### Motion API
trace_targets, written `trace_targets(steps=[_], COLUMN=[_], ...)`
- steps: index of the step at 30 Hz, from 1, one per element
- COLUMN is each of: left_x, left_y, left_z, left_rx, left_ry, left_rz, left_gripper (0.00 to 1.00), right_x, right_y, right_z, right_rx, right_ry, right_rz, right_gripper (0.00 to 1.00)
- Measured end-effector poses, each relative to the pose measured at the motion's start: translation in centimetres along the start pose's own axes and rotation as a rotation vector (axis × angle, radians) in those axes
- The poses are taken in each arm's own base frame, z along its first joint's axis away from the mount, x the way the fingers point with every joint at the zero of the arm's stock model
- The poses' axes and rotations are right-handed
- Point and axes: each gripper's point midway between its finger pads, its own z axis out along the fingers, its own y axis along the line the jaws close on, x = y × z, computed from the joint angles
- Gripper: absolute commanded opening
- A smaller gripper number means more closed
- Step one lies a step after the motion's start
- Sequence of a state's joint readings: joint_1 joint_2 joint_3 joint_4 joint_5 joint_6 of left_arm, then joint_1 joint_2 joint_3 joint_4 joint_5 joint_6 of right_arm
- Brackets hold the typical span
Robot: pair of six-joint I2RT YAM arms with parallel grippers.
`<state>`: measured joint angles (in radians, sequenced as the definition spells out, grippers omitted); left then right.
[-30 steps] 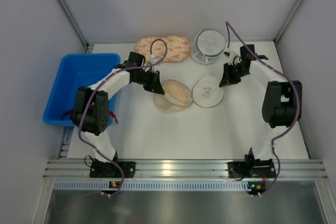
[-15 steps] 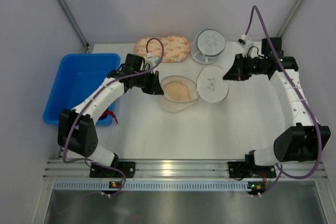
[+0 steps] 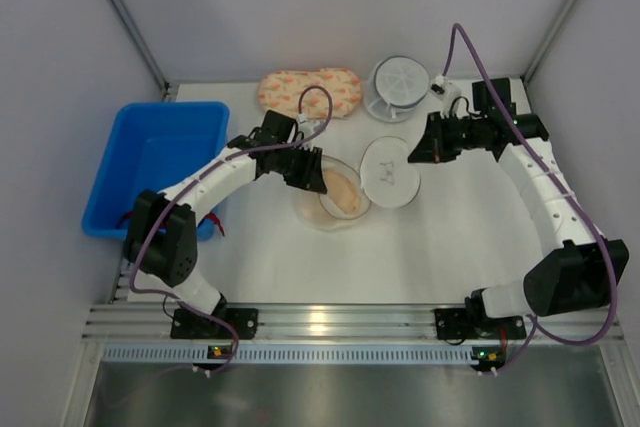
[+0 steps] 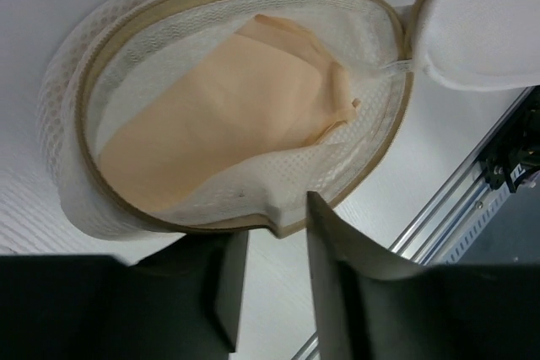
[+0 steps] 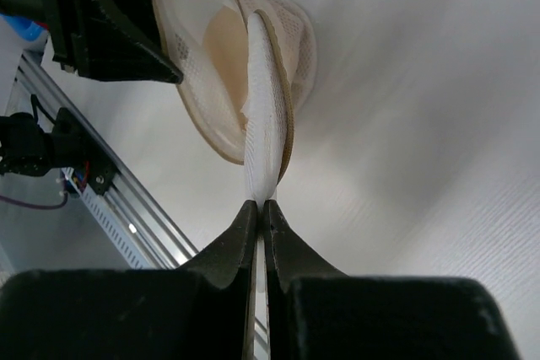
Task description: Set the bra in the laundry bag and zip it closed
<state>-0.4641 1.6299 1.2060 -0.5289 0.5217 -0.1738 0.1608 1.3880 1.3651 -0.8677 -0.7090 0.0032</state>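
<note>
The laundry bag lies open at the table's middle. Its left mesh dome (image 3: 322, 209) holds the beige bra (image 3: 343, 193). Its right dome (image 3: 390, 169) is tilted up on edge. My right gripper (image 3: 415, 152) is shut on that dome's outer edge; in the right wrist view the gripper (image 5: 260, 202) pinches the white rim (image 5: 263, 141), with the bra (image 5: 224, 48) behind it. My left gripper (image 3: 312, 172) is open at the left dome's rim. In the left wrist view the gripper (image 4: 277, 221) has the beige rim (image 4: 287, 223) at its tips, and the bra (image 4: 228, 115) lies inside the dome.
A blue bin (image 3: 150, 162) stands at the left, with a bit of red cloth (image 3: 207, 219) at its near corner. A peach floral pouch (image 3: 310, 92) and a white round ribbed container (image 3: 400, 82) sit at the back. A metal rail (image 3: 330, 322) runs along the near edge.
My right gripper has raised the right dome on edge and brought it left toward the other dome. My left gripper has shifted right and nearer, along the left dome's rim.
</note>
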Motion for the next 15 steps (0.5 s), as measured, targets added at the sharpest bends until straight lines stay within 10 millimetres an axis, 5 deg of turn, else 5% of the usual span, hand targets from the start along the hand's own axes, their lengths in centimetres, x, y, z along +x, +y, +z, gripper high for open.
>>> trace_targets(steps=[7,11,15], left_x=[-3.4,-6.6,-8.4], left_y=[-2.5,-5.8,-9.6], left_z=[-4.5,-8.2,-8.3], left_rx=[0.012,0.052,0.089], left_ry=[-0.179,-0.337,-0.395], left_rz=[0.076,0.125,0.178], left_gripper=[0.82,0.86,0.86], right_x=[-1.0,-1.4,-1.9], right_y=[-0.3,-0.1,0.1], right_z=[1.4,2.6,3.7], right_rx=[0.082,0.109,0.100], right_ry=[-0.025,-0.015,-0.014], right_rz=[-0.036,-0.025,0.044], right_gripper=[0.00,0.00,0.00])
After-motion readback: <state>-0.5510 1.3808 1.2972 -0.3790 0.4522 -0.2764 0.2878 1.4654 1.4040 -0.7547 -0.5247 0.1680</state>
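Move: The right hand holds the far-side edge of the bag's round lid, whose middle is about 5 cm to its left, 3 cm ahead and 6 cm lower. The open bag mouth, with the bra inside, is some 17 cm left, 3 cm ahead and 16 cm below that hand. From the left hand, fingers parting at the mouth's rim, the lid's middle is about 17 cm right, 2 cm ahead and 4 cm higher. The mouth's middle is 5 cm right, 2 cm ahead and 6 cm below the left hand. Letting go of the bag's rim, the left hand opens wide and rises fast, about 15 cm, almost straight up, its fingers swinging some 25 degrees outward and forward, and only at the end slides a few centimetres right, to the lid's side. The right hand keeps its pinch on the lid and draws it slowly left and forward, about 4 cm, towards the bag mouth. ##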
